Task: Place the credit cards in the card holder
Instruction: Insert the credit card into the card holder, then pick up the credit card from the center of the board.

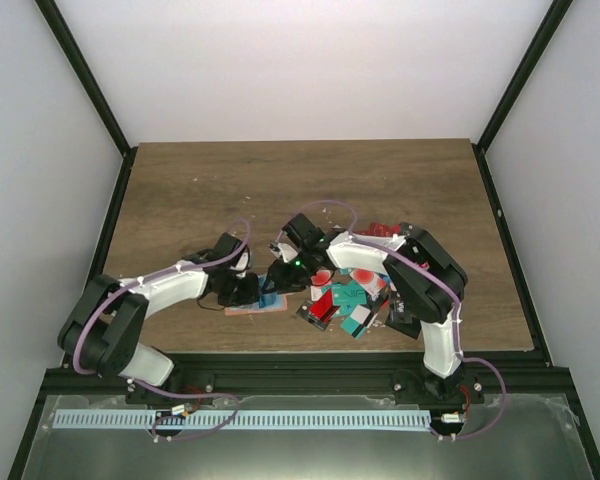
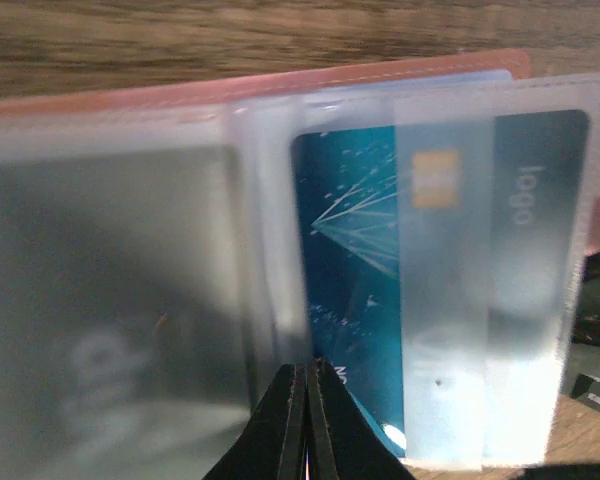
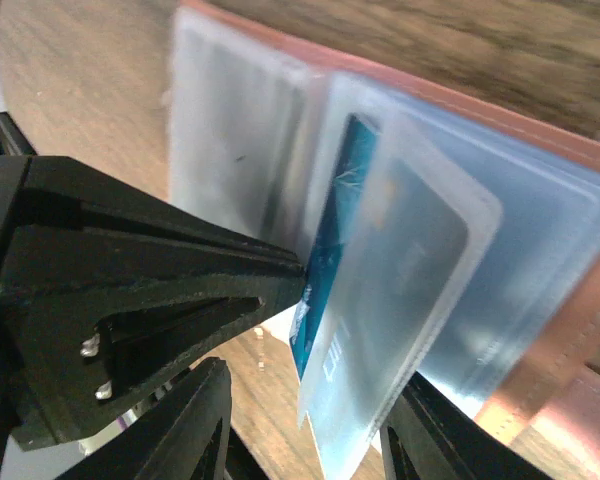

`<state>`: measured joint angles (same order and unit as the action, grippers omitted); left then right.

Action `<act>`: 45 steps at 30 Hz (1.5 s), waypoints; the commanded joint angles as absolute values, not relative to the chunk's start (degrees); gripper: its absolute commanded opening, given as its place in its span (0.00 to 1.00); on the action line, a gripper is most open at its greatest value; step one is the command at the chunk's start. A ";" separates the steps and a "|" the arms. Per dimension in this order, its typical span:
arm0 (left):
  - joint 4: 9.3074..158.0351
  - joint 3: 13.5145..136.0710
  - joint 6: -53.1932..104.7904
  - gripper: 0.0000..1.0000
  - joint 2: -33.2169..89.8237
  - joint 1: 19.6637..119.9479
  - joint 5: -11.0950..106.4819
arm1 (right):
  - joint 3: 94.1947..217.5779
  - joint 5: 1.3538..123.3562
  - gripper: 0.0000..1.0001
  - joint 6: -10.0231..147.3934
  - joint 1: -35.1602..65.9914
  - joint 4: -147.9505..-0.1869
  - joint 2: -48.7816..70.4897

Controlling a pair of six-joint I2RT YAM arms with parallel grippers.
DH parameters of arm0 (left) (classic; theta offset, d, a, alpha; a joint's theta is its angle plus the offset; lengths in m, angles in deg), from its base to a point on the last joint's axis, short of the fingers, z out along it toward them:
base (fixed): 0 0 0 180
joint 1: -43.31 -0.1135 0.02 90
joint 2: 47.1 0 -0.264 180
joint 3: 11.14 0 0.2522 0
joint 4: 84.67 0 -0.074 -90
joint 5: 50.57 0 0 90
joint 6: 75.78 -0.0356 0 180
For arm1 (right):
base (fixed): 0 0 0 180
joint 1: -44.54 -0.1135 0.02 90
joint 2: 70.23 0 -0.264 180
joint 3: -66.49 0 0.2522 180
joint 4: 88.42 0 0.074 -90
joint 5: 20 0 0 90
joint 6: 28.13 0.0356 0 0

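Observation:
The salmon-brown card holder [image 1: 252,308] lies open on the table between my arms, its clear pockets fanned out [image 2: 280,92] [image 3: 565,145]. A teal credit card [image 2: 350,260] [image 3: 328,262] sits partly inside one clear pocket. My left gripper [image 1: 246,291] [image 2: 308,366] is shut, with its tip pressed against the pocket at the teal card's edge. It appears as a large black wedge [image 3: 170,275] in the right wrist view. My right gripper [image 1: 280,275] [image 3: 310,390] is open, with one finger on each side of the raised pocket and card. More credit cards [image 1: 345,295] lie piled to the right.
The pile of red, teal and black cards [image 1: 352,300] spreads under my right arm. The table's front rail [image 1: 300,358] runs just in front of the holder. Bare wood [image 1: 300,190] stretches toward the back.

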<state>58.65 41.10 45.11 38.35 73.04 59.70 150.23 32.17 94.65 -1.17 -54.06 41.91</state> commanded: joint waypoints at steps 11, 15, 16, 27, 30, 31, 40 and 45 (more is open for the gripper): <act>37.96 45.17 51.03 0.16 17.73 72.67 45.50 | 164.07 26.92 0.49 90.58 -7.40 -51.48 49.11; 32.25 47.72 52.93 0.21 13.17 72.53 41.50 | 165.83 18.78 0.52 91.14 -7.60 -56.86 50.18; 31.36 48.11 53.10 0.23 12.12 72.47 40.94 | 166.22 16.84 0.52 91.48 -7.58 -58.19 49.95; 34.25 49.10 50.85 0.38 7.69 72.46 50.25 | 159.82 28.44 0.57 92.96 -2.61 -56.24 35.49; 38.98 48.23 50.46 0.38 8.83 73.01 54.50 | 154.05 36.05 0.57 94.29 -0.51 -53.70 29.11; 40.10 48.16 50.31 0.38 9.45 73.39 55.42 | 151.78 38.46 0.58 94.93 0.07 -52.89 26.78; 48.73 50.61 47.84 0.38 17.24 79.54 59.45 | 128.98 52.88 0.70 106.14 4.80 -47.86 5.04; 54.09 53.97 45.19 0.38 25.68 83.98 61.99 | 119.57 56.36 0.78 114.34 5.72 -46.40 -5.77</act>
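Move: The clear page with the blue card already stands tipped up between the right hand's open fingers, its middle about 1 cm ahead and 3 cm below. From the closed left fingertips, resting by the spine, that same page is about 3 cm right, 2 cm ahead and at the same height. From the right hand, the red card lies some 12 cm right, 3 cm back and 5 cm below, and the red-circle card 12 cm right, 3 cm ahead and 5 cm below. With the clear page between its fingers, the right hand sweeps about 8 cm left over the spine, rising, then lets the page go, lifts and swings some 22 cm right, opening wider as it sinks towards the loose cards. The left fingertips come free beside the spine, go 7 cm left and climb about 13 cm while opening partway, then swing back right past their start, staying high. ##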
